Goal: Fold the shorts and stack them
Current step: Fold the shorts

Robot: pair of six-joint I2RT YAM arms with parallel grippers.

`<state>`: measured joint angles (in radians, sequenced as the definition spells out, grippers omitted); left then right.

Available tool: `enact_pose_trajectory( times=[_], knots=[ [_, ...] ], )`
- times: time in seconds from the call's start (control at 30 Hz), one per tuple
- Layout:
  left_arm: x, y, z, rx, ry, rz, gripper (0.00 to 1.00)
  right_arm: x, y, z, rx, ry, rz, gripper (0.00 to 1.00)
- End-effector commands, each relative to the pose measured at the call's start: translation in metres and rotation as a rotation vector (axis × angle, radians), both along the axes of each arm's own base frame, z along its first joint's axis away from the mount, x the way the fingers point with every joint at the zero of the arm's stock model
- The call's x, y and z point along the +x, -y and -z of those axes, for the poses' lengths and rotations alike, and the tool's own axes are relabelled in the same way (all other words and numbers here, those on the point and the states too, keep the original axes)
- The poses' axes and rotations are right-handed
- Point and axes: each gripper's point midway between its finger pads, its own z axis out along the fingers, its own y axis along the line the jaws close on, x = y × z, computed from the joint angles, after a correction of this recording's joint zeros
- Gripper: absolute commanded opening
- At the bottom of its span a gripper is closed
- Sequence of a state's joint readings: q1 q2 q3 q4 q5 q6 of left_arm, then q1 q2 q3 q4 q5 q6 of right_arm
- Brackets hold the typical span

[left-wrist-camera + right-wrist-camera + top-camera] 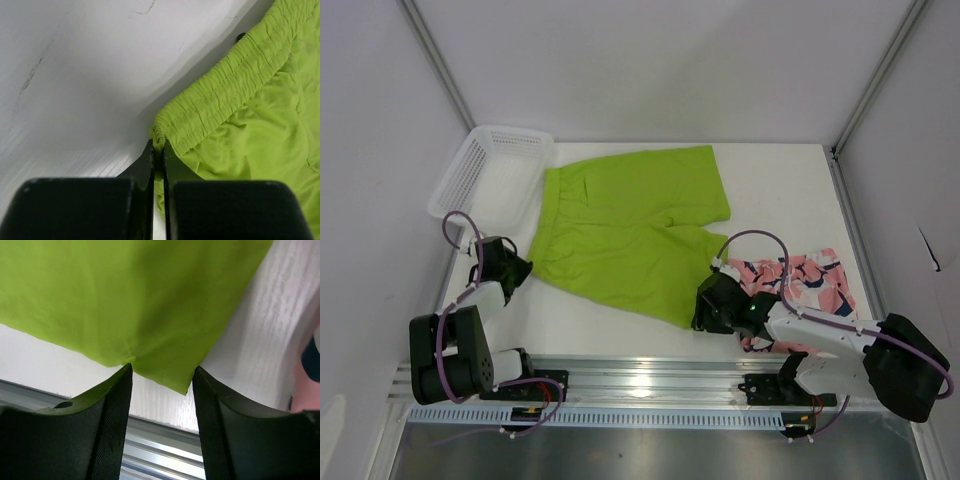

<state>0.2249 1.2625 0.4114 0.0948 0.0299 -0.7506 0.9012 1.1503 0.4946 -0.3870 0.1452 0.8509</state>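
The lime green shorts [630, 230] lie spread flat mid-table, waistband to the left. My left gripper [523, 268] is shut on the near corner of the gathered waistband; in the left wrist view the elastic edge [215, 105] bunches between the closed jaws of that gripper [159, 145]. My right gripper [700, 310] is open at the near right leg hem. In the right wrist view the hem corner [175, 375] hangs loose between the tips of this gripper [162, 371], touching neither pad. The pink printed shorts [810, 280] lie crumpled by the right arm, partly hidden by it.
A white mesh basket [490, 170] stands at the back left, touching the green waistband. The metal rail [650, 370] runs along the near table edge, just below my right fingers [110, 410]. White walls close in both sides.
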Motion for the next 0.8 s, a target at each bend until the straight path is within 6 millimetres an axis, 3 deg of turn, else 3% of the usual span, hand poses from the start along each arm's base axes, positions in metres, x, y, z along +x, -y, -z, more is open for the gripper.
enact_pose_trajectory(
  times=[0.0, 0.2, 0.3, 0.33, 0.43, 0.63, 0.77],
  knots=[
    [0.003, -0.001, -0.003, 0.027, 0.022, 0.019, 0.00, 0.004, -0.005, 0.007, -0.010, -0.006, -0.015, 0.51],
    [0.004, -0.001, -0.004, 0.028, 0.023, 0.020, 0.00, -0.002, 0.002, 0.024, -0.082, -0.043, -0.024, 0.44],
    [0.004, -0.001, -0.004, 0.029, 0.023, 0.021, 0.00, -0.004, 0.008, 0.031, -0.125, -0.054, -0.022, 0.30],
    [0.004, -0.001, -0.004, 0.029, 0.023, 0.021, 0.00, -0.003, 0.011, 0.031, -0.140, -0.047, -0.011, 0.18],
    [0.002, -0.001, -0.003, 0.030, 0.021, 0.020, 0.00, -0.001, 0.011, 0.024, -0.133, -0.019, -0.001, 0.00],
    [-0.003, -0.003, -0.009, 0.050, 0.019, 0.018, 0.00, -0.007, 0.011, -0.008, -0.101, 0.001, -0.021, 0.00],
    [-0.021, 0.000, -0.016, 0.059, 0.011, 0.021, 0.00, -0.024, 0.019, -0.029, -0.097, -0.020, -0.051, 0.00]
  ],
)
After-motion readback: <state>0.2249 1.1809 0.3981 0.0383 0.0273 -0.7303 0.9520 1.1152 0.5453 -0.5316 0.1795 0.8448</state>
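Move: The green shorts' loose near corner already lies between the right gripper's open fingers, about 1 cm ahead, 1 cm left and 1 cm below the hand point. The folded pink shorts are centred some 21 cm to the right of that gripper and 5 cm farther out; the table's metal edge rail runs about 8 cm behind it. From the left gripper, which already holds the waistband corner, that loose corner lies some 36 cm right, 14 cm back. Slide the half-open right fingers left and forward about 2.5 cm, sinking slightly over the green shorts' near corner, and shut them to pinch it. Then reverse and draw the corner back and to the right nearly 4 cm, rising 1.5 cm or so. Keep the left gripper shut on the waistband corner, easing it back and up about a centimetre only at the end. ##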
